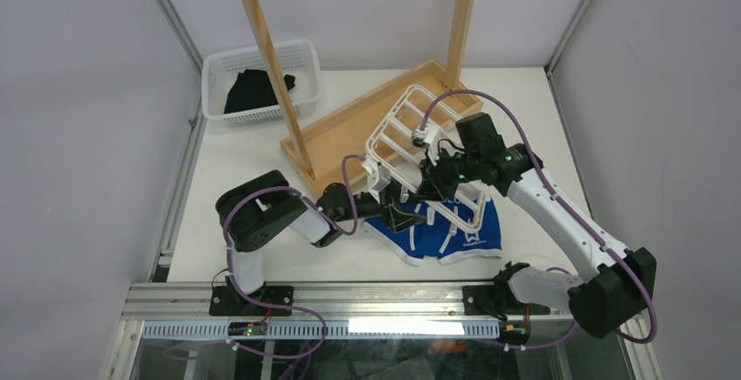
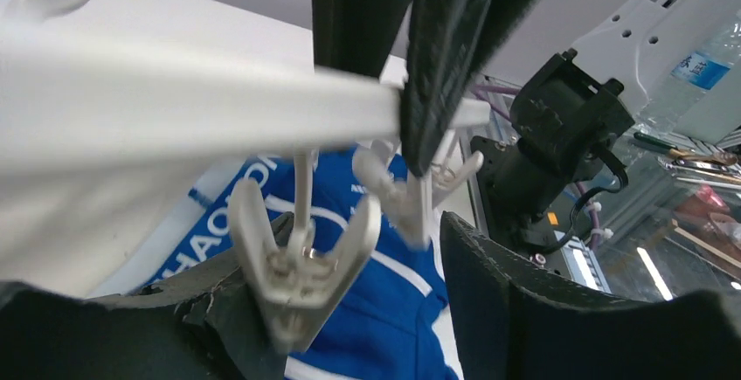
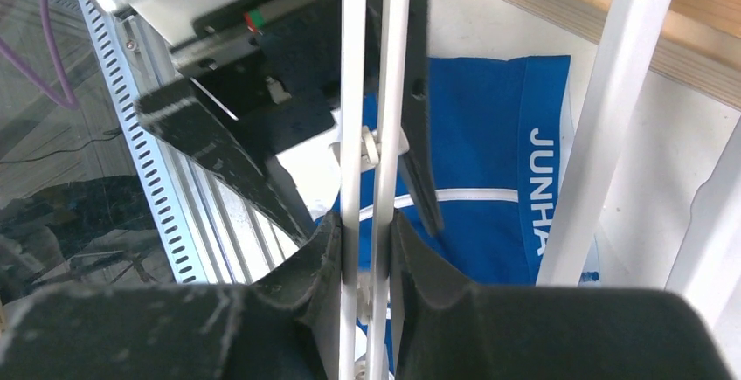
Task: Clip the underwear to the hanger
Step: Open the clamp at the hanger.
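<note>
The blue underwear (image 1: 454, 238) lies flat on the table, its lettered waistband (image 3: 542, 179) in the right wrist view. The white hanger (image 1: 398, 127) is held tilted above it. My right gripper (image 1: 434, 179) is shut on two thin hanger bars (image 3: 367, 240), one finger pressing each side. My left gripper (image 1: 406, 216) reaches in from the left under the frame, open. In its wrist view a small white clip (image 2: 301, 279) dangles between its fingers (image 2: 524, 310), resting against the left one and apart from the right one, with the underwear (image 2: 393, 310) below.
A tall wooden rack (image 1: 271, 57) stands on a wooden base tray (image 1: 349, 127) just behind the hanger. A white basket (image 1: 301, 57) with a black garment (image 1: 253, 92) sits at the back left. An aluminium rail (image 1: 349, 297) runs along the near edge.
</note>
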You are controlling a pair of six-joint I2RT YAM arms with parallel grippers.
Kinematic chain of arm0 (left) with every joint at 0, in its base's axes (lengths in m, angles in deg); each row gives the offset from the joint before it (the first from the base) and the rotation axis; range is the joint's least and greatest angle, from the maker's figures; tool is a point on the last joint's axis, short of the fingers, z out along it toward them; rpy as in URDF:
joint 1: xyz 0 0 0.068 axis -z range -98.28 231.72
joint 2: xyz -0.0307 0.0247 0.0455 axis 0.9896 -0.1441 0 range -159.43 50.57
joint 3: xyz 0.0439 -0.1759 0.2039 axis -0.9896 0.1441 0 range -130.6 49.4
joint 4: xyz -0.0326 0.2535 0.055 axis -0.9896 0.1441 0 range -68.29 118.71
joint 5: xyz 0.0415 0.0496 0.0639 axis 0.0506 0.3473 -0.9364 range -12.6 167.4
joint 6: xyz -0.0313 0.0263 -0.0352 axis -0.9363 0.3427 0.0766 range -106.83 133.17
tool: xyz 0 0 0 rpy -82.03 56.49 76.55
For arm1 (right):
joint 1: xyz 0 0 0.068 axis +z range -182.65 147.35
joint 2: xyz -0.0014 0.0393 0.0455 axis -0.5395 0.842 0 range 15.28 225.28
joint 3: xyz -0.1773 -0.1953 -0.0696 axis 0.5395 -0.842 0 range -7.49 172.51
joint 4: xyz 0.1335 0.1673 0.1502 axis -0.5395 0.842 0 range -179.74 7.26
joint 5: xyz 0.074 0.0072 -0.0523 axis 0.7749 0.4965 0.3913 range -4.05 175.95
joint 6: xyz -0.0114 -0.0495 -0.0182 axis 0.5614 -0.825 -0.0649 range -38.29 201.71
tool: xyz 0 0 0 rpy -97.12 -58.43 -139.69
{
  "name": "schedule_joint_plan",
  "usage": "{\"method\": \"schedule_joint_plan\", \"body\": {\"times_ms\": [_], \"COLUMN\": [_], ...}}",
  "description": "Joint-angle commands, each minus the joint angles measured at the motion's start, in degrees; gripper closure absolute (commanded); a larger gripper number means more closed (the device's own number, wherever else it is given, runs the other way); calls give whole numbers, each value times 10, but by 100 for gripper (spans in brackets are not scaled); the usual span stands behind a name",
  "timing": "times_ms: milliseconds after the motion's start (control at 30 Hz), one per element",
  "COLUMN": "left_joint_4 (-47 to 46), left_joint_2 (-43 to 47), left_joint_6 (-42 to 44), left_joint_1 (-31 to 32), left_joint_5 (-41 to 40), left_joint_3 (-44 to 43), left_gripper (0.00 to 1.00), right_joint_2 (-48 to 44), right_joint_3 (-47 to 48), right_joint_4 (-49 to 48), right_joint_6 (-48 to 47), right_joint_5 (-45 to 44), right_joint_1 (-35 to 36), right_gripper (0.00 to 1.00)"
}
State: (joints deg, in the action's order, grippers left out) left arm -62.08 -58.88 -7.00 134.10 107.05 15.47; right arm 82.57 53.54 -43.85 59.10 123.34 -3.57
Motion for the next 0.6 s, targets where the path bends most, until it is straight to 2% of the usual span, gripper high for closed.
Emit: {"method": "schedule_joint_plan", "body": {"times_ms": [0, 233, 567], "left_joint_4": [-157, -156, -157], "left_joint_2": [56, 90, 134], "left_joint_6": [11, 10, 23], "left_joint_1": [-7, -5, 12], "left_joint_5": [-32, -41, -28], "left_joint_3": [59, 130, 105], "left_gripper": [41, 40, 39], "right_joint_2": [-33, -51, -45], "right_joint_3": [15, 8, 6], "right_joint_4": [-66, -94, -86], "right_joint_6": [-3, 14, 10], "right_joint_5": [-22, -45, -30], "right_joint_1": [2, 2, 2], "right_gripper": [100, 100, 100]}}
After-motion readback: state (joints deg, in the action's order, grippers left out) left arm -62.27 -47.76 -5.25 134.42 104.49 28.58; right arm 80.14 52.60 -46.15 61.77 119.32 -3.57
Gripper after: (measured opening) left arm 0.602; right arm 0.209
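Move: The near clamp on the hanger hangs between the left hand's open fingers, about 1 cm forward, 1 cm to the right and 1 cm above the hand point. The next clamp is some 4 cm right and 1 cm back. The hanger rail where the right hand grips it is about 3 cm right, 2 cm forward and 5 cm above. The underwear's middle is roughly 8 cm right, 5 cm back and 12 cm below. From the right hand, the near clamp is about 3 cm left, 2 cm back and 4 cm below. Left and a little back, the left hand draws its still-open fingers off around the near clamp, ending about 5 cm farther left and 3 cm back. On the way it dips some 2.5 cm, then climbs straight back to its starting height beside the hanger. The right hand keeps its pinch on the rail, easing forward about 1 cm with a slight clockwise turn. ##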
